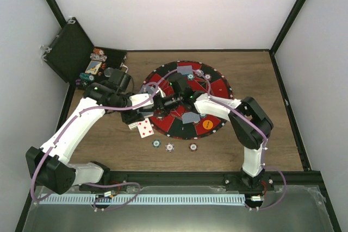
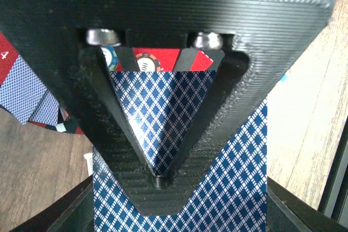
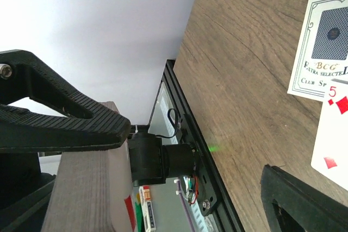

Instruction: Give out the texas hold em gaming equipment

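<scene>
My left gripper (image 2: 157,180) is shut on a deck of blue-diamond-backed playing cards (image 2: 234,177), held over the left edge of the mat. In the top view that gripper (image 1: 142,107) meets my right gripper (image 1: 166,101) tip to tip. The right gripper (image 3: 196,156) stands open, with one finger (image 3: 65,126) lying along the deck's grey edge (image 3: 81,188) and the other finger (image 3: 304,199) well apart. Face-down cards (image 1: 190,117) lie on the mat. A five of diamonds (image 3: 334,134) and a brand card (image 3: 321,47) lie face up on the wood. Three chips (image 1: 170,146) sit in a row nearby.
The round red-and-black mat (image 1: 217,88) carries an orange button disc (image 1: 207,124). An open black case (image 1: 70,52) with more chips (image 1: 98,55) stands at the back left. The table's black front rail (image 3: 204,188) runs well away from the right gripper.
</scene>
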### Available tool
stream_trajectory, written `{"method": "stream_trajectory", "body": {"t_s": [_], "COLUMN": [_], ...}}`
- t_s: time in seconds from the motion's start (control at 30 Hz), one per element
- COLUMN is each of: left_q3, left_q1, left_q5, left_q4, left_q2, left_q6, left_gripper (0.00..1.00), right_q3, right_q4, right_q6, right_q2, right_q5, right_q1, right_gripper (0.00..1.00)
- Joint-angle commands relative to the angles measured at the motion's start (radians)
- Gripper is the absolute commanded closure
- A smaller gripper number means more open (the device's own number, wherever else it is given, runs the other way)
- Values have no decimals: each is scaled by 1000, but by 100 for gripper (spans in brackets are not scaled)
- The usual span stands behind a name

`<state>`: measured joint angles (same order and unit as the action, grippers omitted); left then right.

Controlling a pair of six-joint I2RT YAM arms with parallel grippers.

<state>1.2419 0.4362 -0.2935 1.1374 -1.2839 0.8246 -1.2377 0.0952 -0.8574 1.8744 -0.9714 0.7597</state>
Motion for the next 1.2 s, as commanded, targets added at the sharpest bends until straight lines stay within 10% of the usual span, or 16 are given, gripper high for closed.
{"method": "stream_trajectory", "body": {"t_s": [0.0, 0.4, 0.8, 1.17], "left_q3": [10, 15, -4, -17], "left_q1": [-1, -1, -1, -1], "left_q5": [-34, -35, -29, -13], "left_q4": [-20, -22, -35, -33], "left_q2": [11, 19, 17, 18], "left_q6": [15, 16, 11, 10], "left_gripper": [96, 96, 96, 96], "right_q3": [-27, 54, 30, 8], "right_q4": [5, -89, -145, -255], "right_q6": [-3, 74, 96, 176], "right_q2": [21, -30, -126, -167], "right_q5": [-17, 20, 46, 58], "right_q1": [-25, -95, -99, -205], "right_gripper": [15, 34, 91, 99]}}
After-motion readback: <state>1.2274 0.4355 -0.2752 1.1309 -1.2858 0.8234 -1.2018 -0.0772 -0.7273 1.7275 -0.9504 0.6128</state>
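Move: The left hand holds the deck face down in its fingers, its middle about 2 cm to the right of and level with the hand point. From the right hand the deck's middle is roughly 2 cm left, 2 cm back and 3 cm above, one finger over the top card. About 15 cm below the right hand lie the face-up five of diamonds, 10 cm back and 4 cm left, and a face-down pair, 9 cm ahead and 3 cm left. With its upper finger already on the deck's top card, the right hand draws back to the right and slightly forward while the fingers begin to shut, then rises about 3 cm as they close fully and pinch the card. It goes on right and forward, ending some 6 cm right of its start. The left hand keeps its hold on the deck and stays in place. ##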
